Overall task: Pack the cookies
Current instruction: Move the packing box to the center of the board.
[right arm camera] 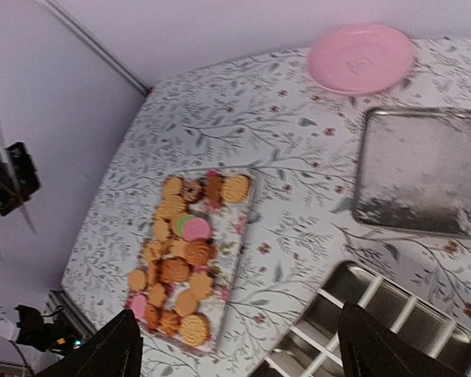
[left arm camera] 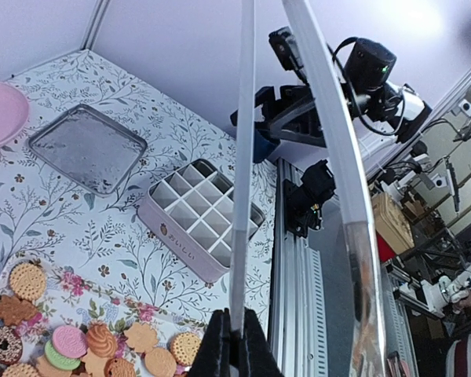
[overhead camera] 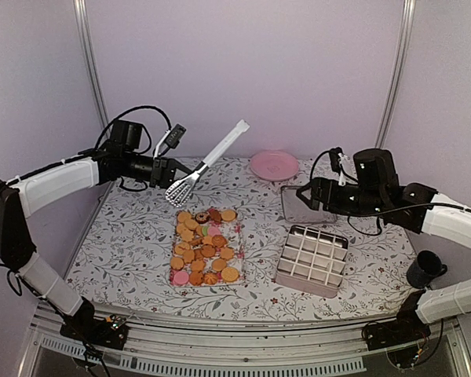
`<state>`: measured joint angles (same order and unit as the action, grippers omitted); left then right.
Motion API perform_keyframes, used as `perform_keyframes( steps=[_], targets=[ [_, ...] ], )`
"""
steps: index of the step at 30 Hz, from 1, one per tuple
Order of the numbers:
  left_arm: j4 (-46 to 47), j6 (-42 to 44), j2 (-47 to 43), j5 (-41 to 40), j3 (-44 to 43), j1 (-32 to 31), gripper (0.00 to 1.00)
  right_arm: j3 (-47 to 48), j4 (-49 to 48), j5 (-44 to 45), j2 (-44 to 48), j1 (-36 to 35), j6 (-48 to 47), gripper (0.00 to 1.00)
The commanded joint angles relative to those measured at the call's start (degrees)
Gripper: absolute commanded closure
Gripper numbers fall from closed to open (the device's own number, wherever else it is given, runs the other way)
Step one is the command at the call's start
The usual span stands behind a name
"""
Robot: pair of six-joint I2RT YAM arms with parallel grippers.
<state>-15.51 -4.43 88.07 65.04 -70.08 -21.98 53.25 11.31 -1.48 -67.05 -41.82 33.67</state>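
Note:
The cookies (overhead camera: 206, 246) lie crowded on a floral tray (overhead camera: 237, 236) at the table's middle: mostly golden-orange, a few pink, green and dark brown. My left gripper (overhead camera: 180, 170) hovers beyond the tray's far end, shut on one arm of long metal tongs (overhead camera: 208, 161). In the left wrist view the fingers (left arm camera: 235, 339) pinch that arm of the tongs (left arm camera: 242, 157), with cookies (left arm camera: 102, 343) below. My right gripper (overhead camera: 307, 193) is open and empty above the table. In the right wrist view its gripper (right arm camera: 239, 361) is spread wide over the cookies (right arm camera: 184, 251) and the divided box (right arm camera: 377, 322).
A lavender tin with a white grid of compartments (overhead camera: 312, 259) stands right of the tray. Its shiny lid (overhead camera: 302, 206) lies behind it. A pink plate (overhead camera: 274, 164) sits at the back, and a dark cup (overhead camera: 424, 269) at the right edge by my right arm.

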Motion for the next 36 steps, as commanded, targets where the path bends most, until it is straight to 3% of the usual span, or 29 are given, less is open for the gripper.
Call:
perform_keyframes(
  steps=[1, 7, 10, 15, 22, 27, 36],
  targets=[
    [1.6, 1.3, -1.9, 0.0, 1.1, 0.4, 1.00, -3.2, 31.5, 17.9, 4.7, 4.2, 3.9, 0.15],
    [1.1, 1.6, -1.8, -0.3, 0.9, 0.4, 1.00, -3.9, 39.4, 22.0, 5.0, 7.0, 8.7, 0.23],
    [0.5, 2.3, -2.2, -0.7, 0.6, 0.4, 1.00, -1.3, 43.1, 22.8, 2.3, 7.0, 10.6, 0.39],
    [-0.1, 3.1, -2.5, -1.1, 0.3, 0.4, 1.00, -4.8, 40.8, 20.5, -0.3, 7.3, 13.2, 0.62],
    [-1.5, 4.3, -2.6, -1.3, -1.1, 0.4, 1.00, -11.4, 35.1, 20.0, -2.1, 7.9, 21.3, 0.70],
    [-1.7, 4.6, -2.6, -1.5, -1.4, 0.4, 1.00, -14.3, 29.8, 17.8, -4.7, 8.0, 22.1, 0.72],
    [-2.4, 5.8, -2.5, -2.6, -1.7, 0.4, 1.00, -12.4, 13.6, 6.1, -15.2, 7.8, 21.0, 0.83]
  ],
)
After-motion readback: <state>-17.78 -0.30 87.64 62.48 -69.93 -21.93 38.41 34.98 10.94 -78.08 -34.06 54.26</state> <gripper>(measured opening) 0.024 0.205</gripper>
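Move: Below the open right hand and to its right lies the packing box, its middle about 7 cm right, some 7 cm back and roughly 22 cm down. The metal tray is some 22 cm farther out than the box, at about the same left-right place. The cookie sheet lies 27 cm to the box's left and 7 cm farther out than it. From the left hand, the box is about 26 cm right, 8 cm back and 25 cm down. Sweeping rightward some 18 cm over the box and down past its right side, the right hand sinks about 22 cm in all and draws back roughly 6 cm while tilting until the fingers point almost straight down. Its fingers close most of the way. Still sinking, it turns back left about 3 cm and pushes the box's right wall leftward from outside. ##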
